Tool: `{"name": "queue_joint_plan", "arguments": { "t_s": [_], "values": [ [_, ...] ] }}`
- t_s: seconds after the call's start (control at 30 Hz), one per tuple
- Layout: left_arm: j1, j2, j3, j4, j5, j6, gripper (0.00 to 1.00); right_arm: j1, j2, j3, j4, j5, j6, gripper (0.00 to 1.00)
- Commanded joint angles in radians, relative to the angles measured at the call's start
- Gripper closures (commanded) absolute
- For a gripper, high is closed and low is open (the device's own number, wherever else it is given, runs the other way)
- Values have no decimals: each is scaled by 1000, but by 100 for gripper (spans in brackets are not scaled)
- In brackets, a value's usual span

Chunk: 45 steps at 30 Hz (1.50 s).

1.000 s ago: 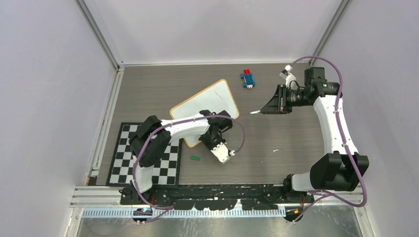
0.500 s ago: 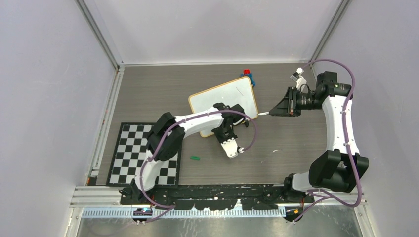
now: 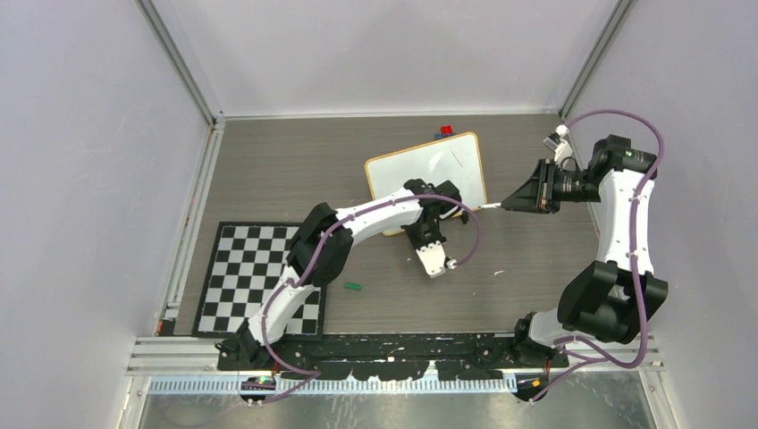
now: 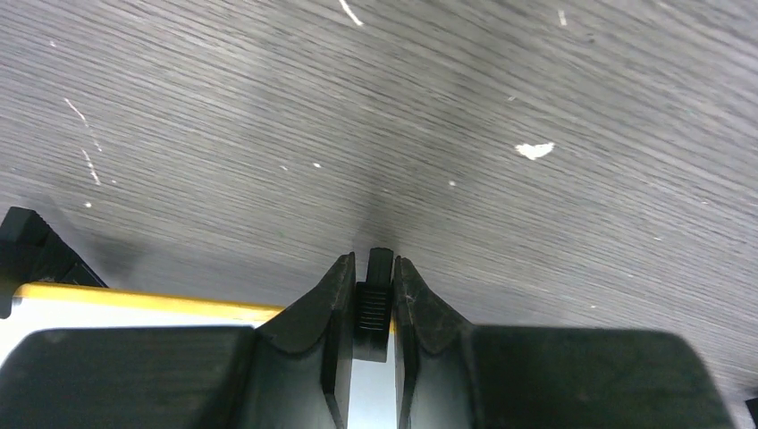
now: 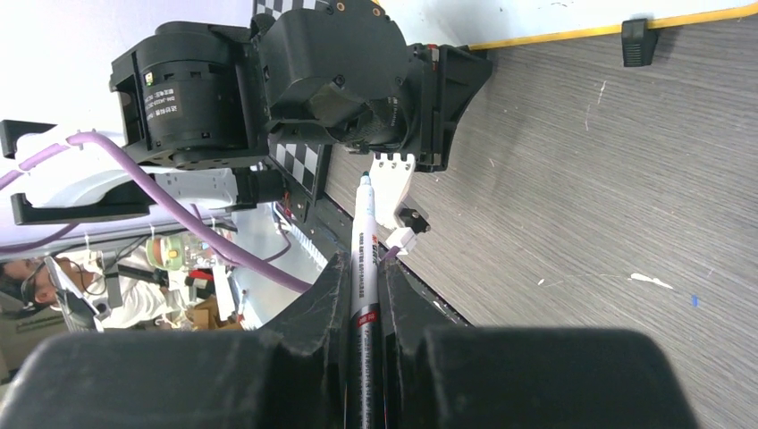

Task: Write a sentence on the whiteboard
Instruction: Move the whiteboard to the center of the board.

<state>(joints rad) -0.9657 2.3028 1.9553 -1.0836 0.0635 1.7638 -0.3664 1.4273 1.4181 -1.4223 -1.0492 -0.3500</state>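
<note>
The whiteboard (image 3: 427, 172), white with a thin orange frame, lies tilted at the table's middle back. My left gripper (image 3: 426, 226) is shut on a black foot (image 4: 374, 307) at the board's near edge, beside the yellow frame (image 4: 134, 299). My right gripper (image 3: 517, 204) is shut on a white marker (image 5: 365, 259), held level, with its uncapped tip (image 3: 488, 207) just right of the board's near right corner. The board's edge (image 5: 572, 31) and another foot (image 5: 635, 42) show in the right wrist view. No sentence shows on the board, only a faint stroke.
A black-and-white checkerboard mat (image 3: 259, 277) lies at the near left. A small green cap (image 3: 352, 287) rests beside it. Red and blue toy bricks (image 3: 444, 133) peek out behind the board. The left arm's wrist (image 5: 340, 71) stands close in front of the marker.
The left arm has dragged the whiteboard right and toward the back, turning it. The right arm has drawn back to the right with the marker, its tip staying near the board's corner.
</note>
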Motion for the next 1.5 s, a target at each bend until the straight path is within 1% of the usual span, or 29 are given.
{"name": "queue_joint_plan", "arguments": {
  "t_s": [0.0, 0.03, 0.1, 0.2, 0.33, 0.4, 0.43, 0.47, 0.5, 0.63, 0.73, 0.83, 0.93, 1.07, 1.13, 1.27, 1.37, 1.47],
  "values": [
    [-20, 34, 89, 2, -4, 44, 88, -37, 3, 51, -31, -32, -40, 100],
    [-23, 40, 94, 8, -8, 44, 85, -46, 5, 57, -30, -31, -38, 100],
    [-26, 46, 96, 22, -23, 41, 77, -67, 10, 67, -21, -29, -20, 100],
    [-27, 51, 91, 42, -37, 32, 59, -93, 12, 75, 6, -24, 7, 100],
    [-28, 39, 76, 41, -42, 18, 42, -102, 8, 84, 52, -9, 57, 100],
    [-29, 20, 51, 47, -46, 13, 27, -105, 2, 86, 89, -4, 93, 100],
    [-31, 5, 35, 51, -48, 14, 21, -106, 0, 88, 106, 0, 108, 100],
    [-33, -10, 16, 53, -53, 14, 6, -106, -3, 87, 126, 5, 124, 100],
    [-33, -27, -1, 57, -56, 12, 2, -106, -6, 85, 151, 9, 140, 100],
    [-37, -95, -43, 44, -48, -13, 0, -106, -5, 71, 226, 17, 203, 100],
    [-37, -137, -65, 19, -42, -36, 0, -105, 16, 74, 246, 41, 231, 100],
    [-39, -190, -118, 12, -40, -32, 0, -106, 36, 79, 253, 75, 261, 100],
    [-39, -245, -178, 2, -29, -25, 0, -104, 32, 88, 278, 127, 305, 100],
    [-34, -292, -183, -37, -52, -29, 0, -94, 10, 104, 301, 210, 346, 100],
    [-24, -306, -140, -85, -24, -81, 0, -85, 5, 101, 300, 234, 350, 100],
    [13, -337, -90, -120, 57, -212, 0, -48, -12, 79, 319, 283, 380, 100],
    [75, -393, -96, -110, 124, -316, 0, 37, -16, 85, 321, 380, 369, 100],
    [153, -453, -107, -63, 206, -448, 0, 90, -20, 94, 340, 400, 384, 100]
  ]
}}
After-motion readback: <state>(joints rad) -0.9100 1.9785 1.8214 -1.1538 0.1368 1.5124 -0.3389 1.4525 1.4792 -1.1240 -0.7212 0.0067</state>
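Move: Between the left fingers, at the near edge of the whiteboard, the board's left black clip is still pinched; the board's middle lies about 9 cm ahead and 2 cm right, nearly level. The right clip is some 10 cm right and 3 cm ahead, the green cap about 15 cm left and 13 cm back, both slightly lower. From the right hand, the board's middle lies roughly 12 cm ahead, 14 cm left and 22 cm below. Easing about 2 cm right and slightly forward, the left hand opens its fingers wide and lets go of the clip, then rises some 9 cm while drawing left and a little back, turning counter-clockwise late on. The right hand keeps its grip on the marker and swings forward and right about 6 cm, turning clockwise. ##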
